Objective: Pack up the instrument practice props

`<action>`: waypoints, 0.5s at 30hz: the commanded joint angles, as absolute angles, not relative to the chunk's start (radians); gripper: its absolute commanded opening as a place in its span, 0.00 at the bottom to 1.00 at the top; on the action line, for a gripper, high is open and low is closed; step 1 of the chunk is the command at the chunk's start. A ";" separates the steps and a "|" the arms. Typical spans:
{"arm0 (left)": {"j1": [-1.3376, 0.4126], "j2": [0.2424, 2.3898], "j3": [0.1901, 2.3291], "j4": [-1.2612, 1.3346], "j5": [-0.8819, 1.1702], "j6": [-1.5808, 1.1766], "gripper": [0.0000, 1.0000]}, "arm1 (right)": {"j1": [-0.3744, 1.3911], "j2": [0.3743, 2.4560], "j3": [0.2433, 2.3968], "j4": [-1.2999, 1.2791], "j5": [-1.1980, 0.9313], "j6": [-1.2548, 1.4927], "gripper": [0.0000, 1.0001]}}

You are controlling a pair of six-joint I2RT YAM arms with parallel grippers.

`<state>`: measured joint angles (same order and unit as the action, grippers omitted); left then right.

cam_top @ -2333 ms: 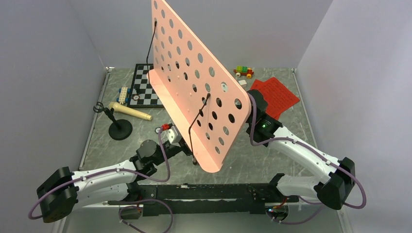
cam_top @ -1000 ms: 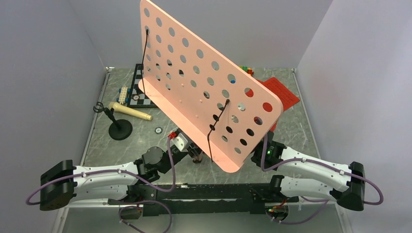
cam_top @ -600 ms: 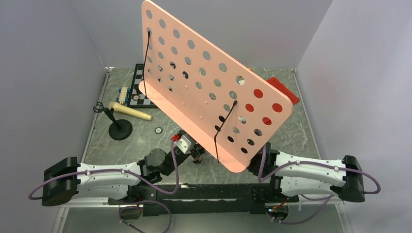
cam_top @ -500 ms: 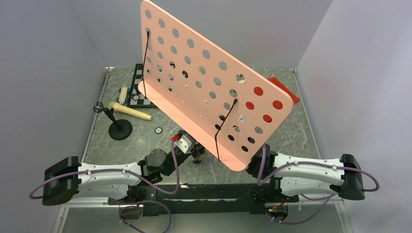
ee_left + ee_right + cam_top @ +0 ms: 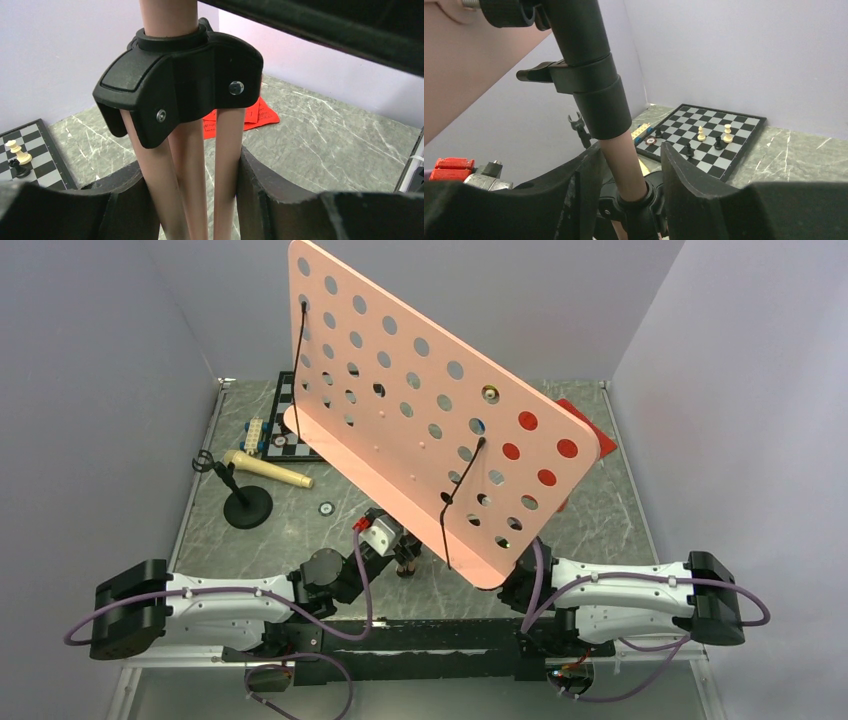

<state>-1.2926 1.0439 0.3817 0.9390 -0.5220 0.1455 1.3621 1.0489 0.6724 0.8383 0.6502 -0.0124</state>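
The large pink perforated music stand (image 5: 420, 430) stands tilted over the middle of the table. My left gripper (image 5: 190, 160) is shut on its folded pink legs (image 5: 227, 150) just below the black hub (image 5: 180, 75). My right gripper (image 5: 630, 146) is open, one finger on each side of the pink pole (image 5: 624, 155) below a black collar (image 5: 596, 100), with a gap at the right finger. The cream microphone (image 5: 268, 471) lies at the left beside its black round-base stand (image 5: 247, 507). Red sheet-music pages (image 5: 592, 432) lie at the back right, mostly behind the panel.
A black-and-white chessboard (image 5: 709, 135) with several pieces lies at the back left, with a toy brick strip (image 5: 254, 435) at its edge. A small round disc (image 5: 326, 508) lies near the microphone stand. Grey walls close in the table on three sides.
My right arm has swung towards the near edge with its gripper still under the panel, its jaws narrowing around the pole. The panel has swung to face more to the near edge. My left grip is unchanged.
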 commanded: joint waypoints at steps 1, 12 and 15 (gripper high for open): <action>-1.292 1.055 0.424 0.979 -0.546 0.281 0.00 | 1.360 1.068 0.706 0.922 0.630 -0.090 0.45; -1.296 1.042 0.408 0.979 -0.502 0.252 0.00 | 1.250 1.015 0.696 0.818 0.366 -0.080 0.00; -1.296 1.034 0.403 0.976 -0.487 0.243 0.00 | 1.211 0.996 0.704 0.765 0.299 -0.080 0.00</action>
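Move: The music stand's pole already stands between the right hand's open fingers, about 1 cm ahead and 1 cm to the left. Directly in line with that stretch, its black sleeve is some 6 cm above the right hand and the tripod hub about 6 cm below it. The left hand already holds the folded legs at its own fingertips, with the hub about 6 cm above and the right hand's stretch of pole roughly 11 cm above. The stand's pole, just below the black sleeve, gets pinched by the right hand: its fingers close from half open until they bear on both sides of the tube, while the hand eases about 1 cm left and slightly forward. The right wrist tips its fingers up and rolls its left side down, roughly 10 degrees in all. The left hand stays put, keeping its grip on the folded legs. ##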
